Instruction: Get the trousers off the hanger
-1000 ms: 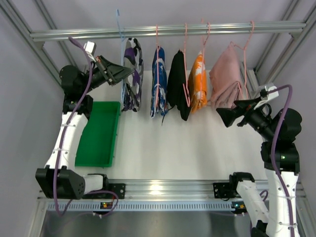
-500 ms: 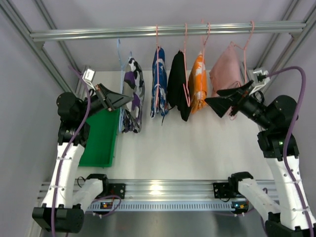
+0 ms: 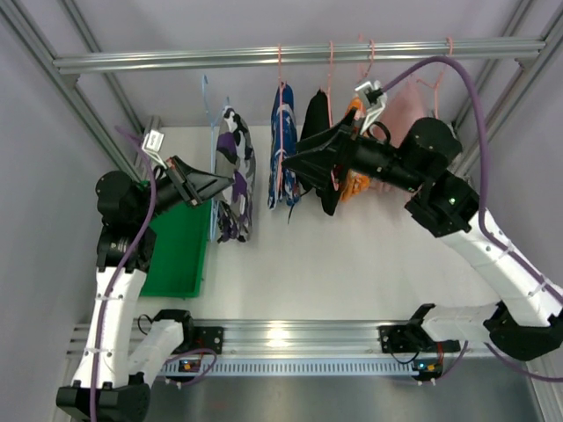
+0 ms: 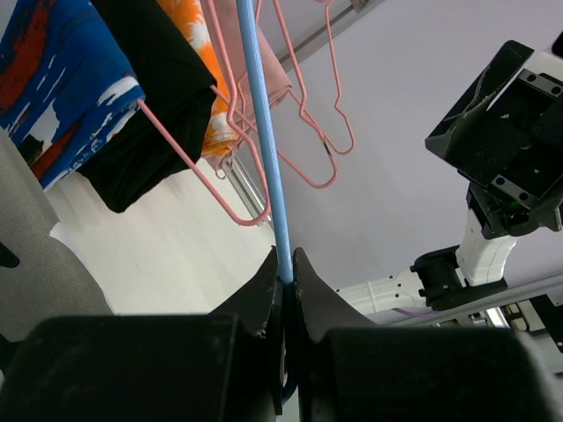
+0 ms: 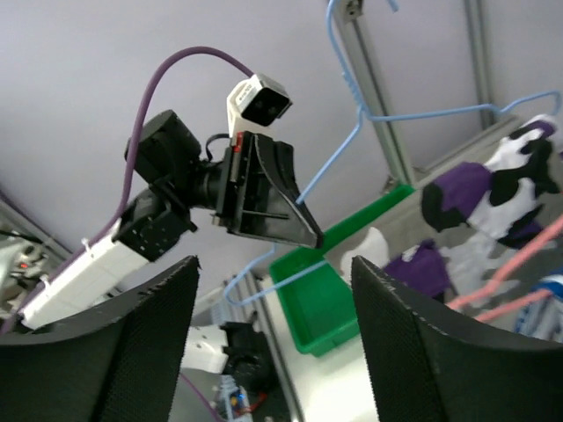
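The trousers (image 3: 234,171), printed purple, white and black, hang folded over the light-blue wire hanger (image 3: 211,110). The hanger's hook sits below the rail (image 3: 176,60), clear of it. My left gripper (image 3: 229,181) is shut on the hanger's wire beside the trousers; in the left wrist view the blue hanger wire (image 4: 264,132) runs up from my closed left gripper (image 4: 287,274). My right gripper (image 3: 287,160) stands open in front of the hanging clothes, to the right of the trousers. In the right wrist view my right gripper (image 5: 274,294) holds nothing and faces the trousers (image 5: 493,193) and the hanger (image 5: 352,145).
A green bin (image 3: 176,251) lies on the table under the left arm. On the rail hang pink hangers with a blue-and-white garment (image 3: 283,132), a black one (image 3: 314,132), an orange one partly behind the right arm, and a pink one (image 3: 398,104).
The left gripper has brought the hanger with the trousers down off the rail and toward me. The right arm has swung up and left across the hanging clothes, its jaws narrowing a little.
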Controlling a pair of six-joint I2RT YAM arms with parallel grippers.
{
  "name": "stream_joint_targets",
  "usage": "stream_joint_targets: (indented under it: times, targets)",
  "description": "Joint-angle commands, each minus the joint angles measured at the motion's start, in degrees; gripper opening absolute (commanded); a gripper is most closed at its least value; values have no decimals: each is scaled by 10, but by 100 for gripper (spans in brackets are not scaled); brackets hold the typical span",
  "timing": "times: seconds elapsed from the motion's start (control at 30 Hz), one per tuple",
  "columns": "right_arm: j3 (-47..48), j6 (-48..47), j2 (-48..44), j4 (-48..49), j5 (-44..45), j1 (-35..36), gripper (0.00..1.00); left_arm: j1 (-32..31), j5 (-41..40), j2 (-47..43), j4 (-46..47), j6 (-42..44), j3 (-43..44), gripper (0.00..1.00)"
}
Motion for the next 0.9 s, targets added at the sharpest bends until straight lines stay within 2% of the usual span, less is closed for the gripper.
stream_joint_targets:
  times: [0.0, 0.2, 0.37, 0.57, 0.87]
  targets:
    - [47, 40, 45, 49, 55, 55, 67, 0, -27, -35, 130, 52, 63, 0]
    - [103, 138, 143, 73, 69, 97, 63, 0, -36, -54, 131, 55, 58, 0]
    - [169, 167, 221, 78, 70, 114, 62, 0, -35, -61, 127, 54, 58, 0]
    - [189, 202, 271, 88, 68, 129, 60, 0, -28, -70, 131, 47, 63, 0]
    - [247, 242, 330, 102, 61, 146, 47, 0, -30, -77, 131, 46, 58, 0]
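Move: My right hand goes for the near shoulder wire of the blue hanger, just above where my left fingers hold it: about 18 cm to its left, 4 cm ahead and 6 cm lower. From my left hand, that stretch is some 4 cm ahead, 2 cm left and 4 cm up. The trousers on this hanger lie about 5 cm ahead of my left hand, 1 cm right and 12 cm below; the blue pair hangs about 8 cm ahead of my right hand, 4 cm left and 17 cm lower. I sweep my right hand left some 18 cm, in front of the blue pair, to the hanger wire, sinking about 4 cm. Its wrist rolls about 25 degrees, top of the hand going forward, and its open fingers partly close as they come astride the wire. My left hand keeps its pinch and brings the hanger about 2 cm up and back. ##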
